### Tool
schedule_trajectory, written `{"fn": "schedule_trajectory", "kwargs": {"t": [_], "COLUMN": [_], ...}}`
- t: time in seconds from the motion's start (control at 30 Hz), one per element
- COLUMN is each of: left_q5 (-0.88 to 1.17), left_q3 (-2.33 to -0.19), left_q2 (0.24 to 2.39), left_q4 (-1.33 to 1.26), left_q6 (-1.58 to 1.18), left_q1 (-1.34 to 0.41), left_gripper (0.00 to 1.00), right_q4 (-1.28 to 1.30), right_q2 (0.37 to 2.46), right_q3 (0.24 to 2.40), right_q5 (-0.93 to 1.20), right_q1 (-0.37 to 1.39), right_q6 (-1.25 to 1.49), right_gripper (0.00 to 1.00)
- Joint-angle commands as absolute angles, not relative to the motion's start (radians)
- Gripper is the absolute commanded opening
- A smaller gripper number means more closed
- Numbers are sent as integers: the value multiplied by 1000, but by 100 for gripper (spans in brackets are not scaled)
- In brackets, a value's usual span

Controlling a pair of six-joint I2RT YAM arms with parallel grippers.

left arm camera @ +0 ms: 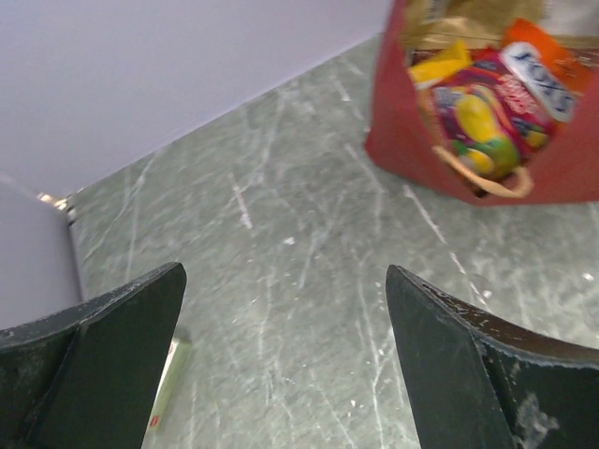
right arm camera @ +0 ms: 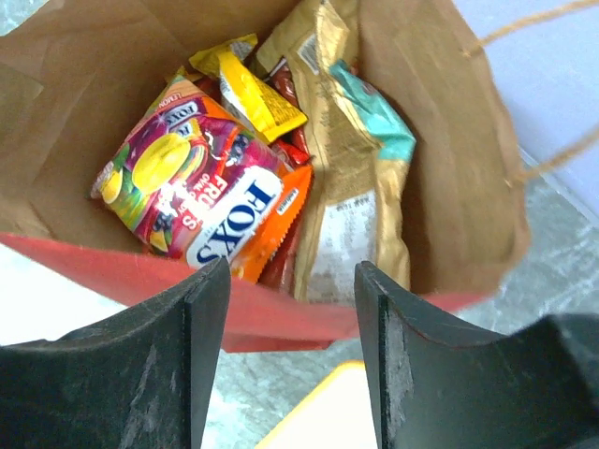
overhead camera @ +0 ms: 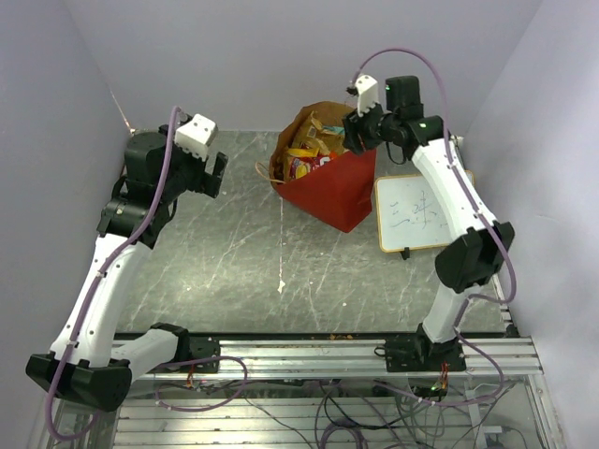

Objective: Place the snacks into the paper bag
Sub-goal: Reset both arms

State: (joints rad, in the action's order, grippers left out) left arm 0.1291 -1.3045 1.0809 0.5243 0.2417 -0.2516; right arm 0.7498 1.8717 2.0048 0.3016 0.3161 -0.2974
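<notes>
The paper bag [overhead camera: 339,190], red outside and brown inside [right arm camera: 449,140], stands upright at the back middle of the table. Inside lie the snacks [overhead camera: 309,154]: a red-orange Fox's packet [right arm camera: 215,201], a yellow packet [right arm camera: 251,94] and a kraft pouch with a teal corner [right arm camera: 351,187]. My right gripper [overhead camera: 360,131] hovers over the bag's right rim, open [right arm camera: 292,327], with nothing between its fingers. My left gripper [overhead camera: 217,176] hangs left of the bag, open wide [left arm camera: 285,355] over bare table. From the left wrist the bag [left arm camera: 393,122] and its snacks [left arm camera: 487,112] show at the upper right.
A wood-framed whiteboard [overhead camera: 416,213] lies flat just right of the bag; its edge [right arm camera: 318,412] shows under my right fingers. A pale flat strip [left arm camera: 168,383] lies on the table, partly hidden by my left finger. The walls stand close at the back and both sides.
</notes>
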Motion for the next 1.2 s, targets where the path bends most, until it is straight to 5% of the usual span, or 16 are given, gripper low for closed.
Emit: {"fn": "schedule_trajectory", "kwargs": {"t": [0.0, 0.17, 0.3, 1.17], "left_q5": [-110, -190, -168, -195], "left_q3": [-1286, -1274, -1272, -1104], "left_q2": [1064, 1067, 1069, 980], "left_q4": [430, 387, 366, 294], "left_q6": [171, 140, 105, 71], "left_q1": [-235, -216, -168, -74], "left_gripper": [99, 98, 96, 96], "right_q4": [676, 631, 582, 570], "right_q2": [1728, 1604, 1493, 1193], "right_q3": [1898, 1750, 1626, 1329], "right_q5": [321, 338, 324, 34], "right_q1": [259, 179, 126, 91], "right_q6": [-242, -216, -193, -58], "right_gripper": [57, 68, 99, 100]}}
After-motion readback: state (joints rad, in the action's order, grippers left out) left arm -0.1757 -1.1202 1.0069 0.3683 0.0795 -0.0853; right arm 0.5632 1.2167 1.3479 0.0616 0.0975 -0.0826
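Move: The red paper bag, filled with snacks, lies right by the right hand: its middle is about 4 cm ahead, 8 cm to the left and some 13 cm below. The whiteboard is about 20 cm to that hand's right, 5 cm farther back and 26 cm down. From the left hand, the paper bag is roughly 16 cm ahead, 33 cm to the right and 20 cm below; a small white box lies about 13 cm ahead, 16 cm left, 33 cm down. Right and back, rising slightly, the empty right hand draws away from the paper bag's rim towards the whiteboard, some 18 cm in all, turning clockwise about 30 degrees while its half-open fingers spread wide. The left hand, fingers still wide, swings about 10 cm left, away from the bag, turning counter-clockwise nearly 30 degrees, then sinks a few centimetres at the end. ##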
